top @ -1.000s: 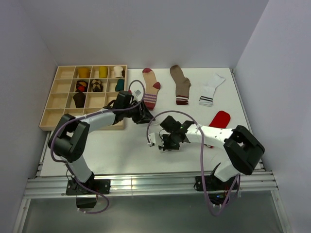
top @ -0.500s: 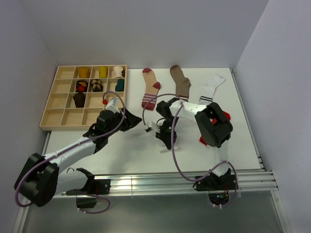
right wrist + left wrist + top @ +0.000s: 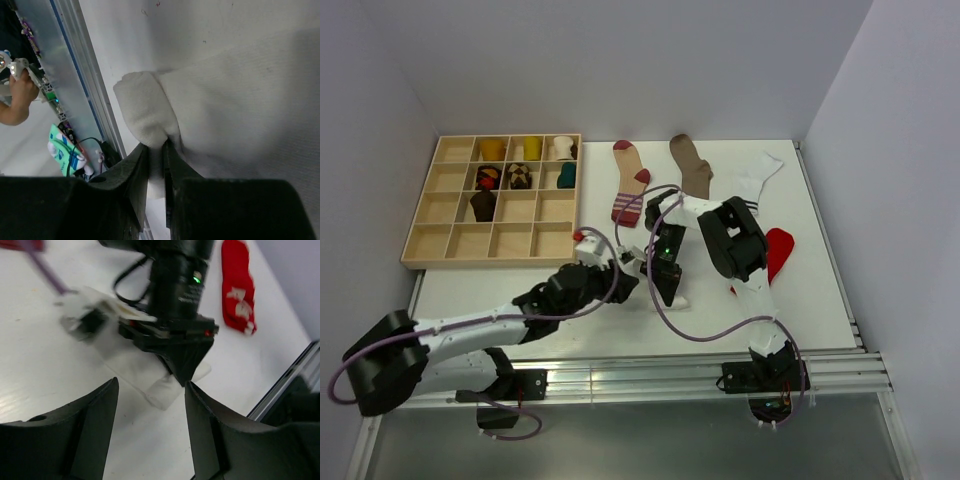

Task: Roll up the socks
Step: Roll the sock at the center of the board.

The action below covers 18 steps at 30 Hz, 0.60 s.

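A plain white sock (image 3: 164, 390) lies flat on the table's middle, one end bunched up. My right gripper (image 3: 156, 152) is shut on a fold of that white sock (image 3: 145, 107), pointing down at it (image 3: 665, 285). My left gripper (image 3: 150, 410) stands open just short of the bunched end, raised over the table, with nothing between its fingers (image 3: 102, 425); from above it (image 3: 620, 280) sits left of the right gripper. A red sock with white marks (image 3: 239, 285) lies to the right (image 3: 775, 250). A dark brown sock (image 3: 695, 170) lies flat at the back.
A wooden compartment tray (image 3: 450, 240) at the back left holds several rolled socks. A cream sock with red heel (image 3: 630, 180) and a white sock with dark stripes (image 3: 755, 180) lie flat at the back. The metal rail (image 3: 620, 380) runs along the near edge.
My left arm swung from beside the tray toward the table's middle, next to the right gripper, and its jaws opened wider. The right arm folded back while its gripper stayed shut.
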{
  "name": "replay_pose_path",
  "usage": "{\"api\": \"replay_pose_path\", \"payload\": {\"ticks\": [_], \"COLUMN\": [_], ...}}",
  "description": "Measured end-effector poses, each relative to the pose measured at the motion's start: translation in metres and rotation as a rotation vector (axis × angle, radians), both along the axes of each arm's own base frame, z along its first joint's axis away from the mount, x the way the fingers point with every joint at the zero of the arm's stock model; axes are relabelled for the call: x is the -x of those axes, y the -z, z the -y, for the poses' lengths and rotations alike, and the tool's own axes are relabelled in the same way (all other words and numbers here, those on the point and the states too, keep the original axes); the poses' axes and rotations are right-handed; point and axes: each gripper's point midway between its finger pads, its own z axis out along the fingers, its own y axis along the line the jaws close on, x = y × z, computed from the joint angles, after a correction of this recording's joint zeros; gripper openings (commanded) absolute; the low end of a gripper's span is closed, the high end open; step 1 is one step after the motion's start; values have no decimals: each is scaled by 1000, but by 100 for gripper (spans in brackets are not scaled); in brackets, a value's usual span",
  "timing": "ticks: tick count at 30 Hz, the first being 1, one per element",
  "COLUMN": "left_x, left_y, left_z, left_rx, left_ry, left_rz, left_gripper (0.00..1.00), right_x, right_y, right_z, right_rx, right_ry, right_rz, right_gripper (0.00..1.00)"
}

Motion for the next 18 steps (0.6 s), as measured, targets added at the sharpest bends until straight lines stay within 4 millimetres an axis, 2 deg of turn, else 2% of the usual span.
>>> {"api": "replay_pose_path", "payload": {"ticks": [5,8,12,18], "left_x": [7,10,15,21], "left_y": [17,26,40,53], "left_z": [57,80,91,95], "left_rx": [-191,-260,-318,-354], "left_ry": [165,243,314,371], "left_rz": [47,73,76,71], "left_gripper": [61,61,60,59], "right_x": [0,0,-1,-2], "right_y": [0,0,0,0], "right_z": [0,0,0,1], "right_rx": [6,7,13,16], "right_ry": [0,1,5,19], "right_rz": [-8,-9,-11,-15], "right_gripper": [20,20,20,20]}}
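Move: The right fingers already pinch the rolled edge of the white sock at the board's centre. From the left hand that rolled edge lies about 8 cm to the right, 3 cm back and some 12 cm below. The red sock is farther off, roughly 32 cm right and 7 cm ahead of the left hand; the striped tan sock is about 23 cm ahead of it and 1 cm left. Both lie on the board, some 13 cm below the left hand. The right fingers keep their pinch on the white sock's rolled edge and hold it in place, while the left hand, fingers still parted, sweeps some 9 cm right and sinks about 5 cm towards it, quick at first and then easing. Its wrist turns roughly 20 degrees clockwise and the fingertips dip, ending just above the pinch beside the right gripper. ##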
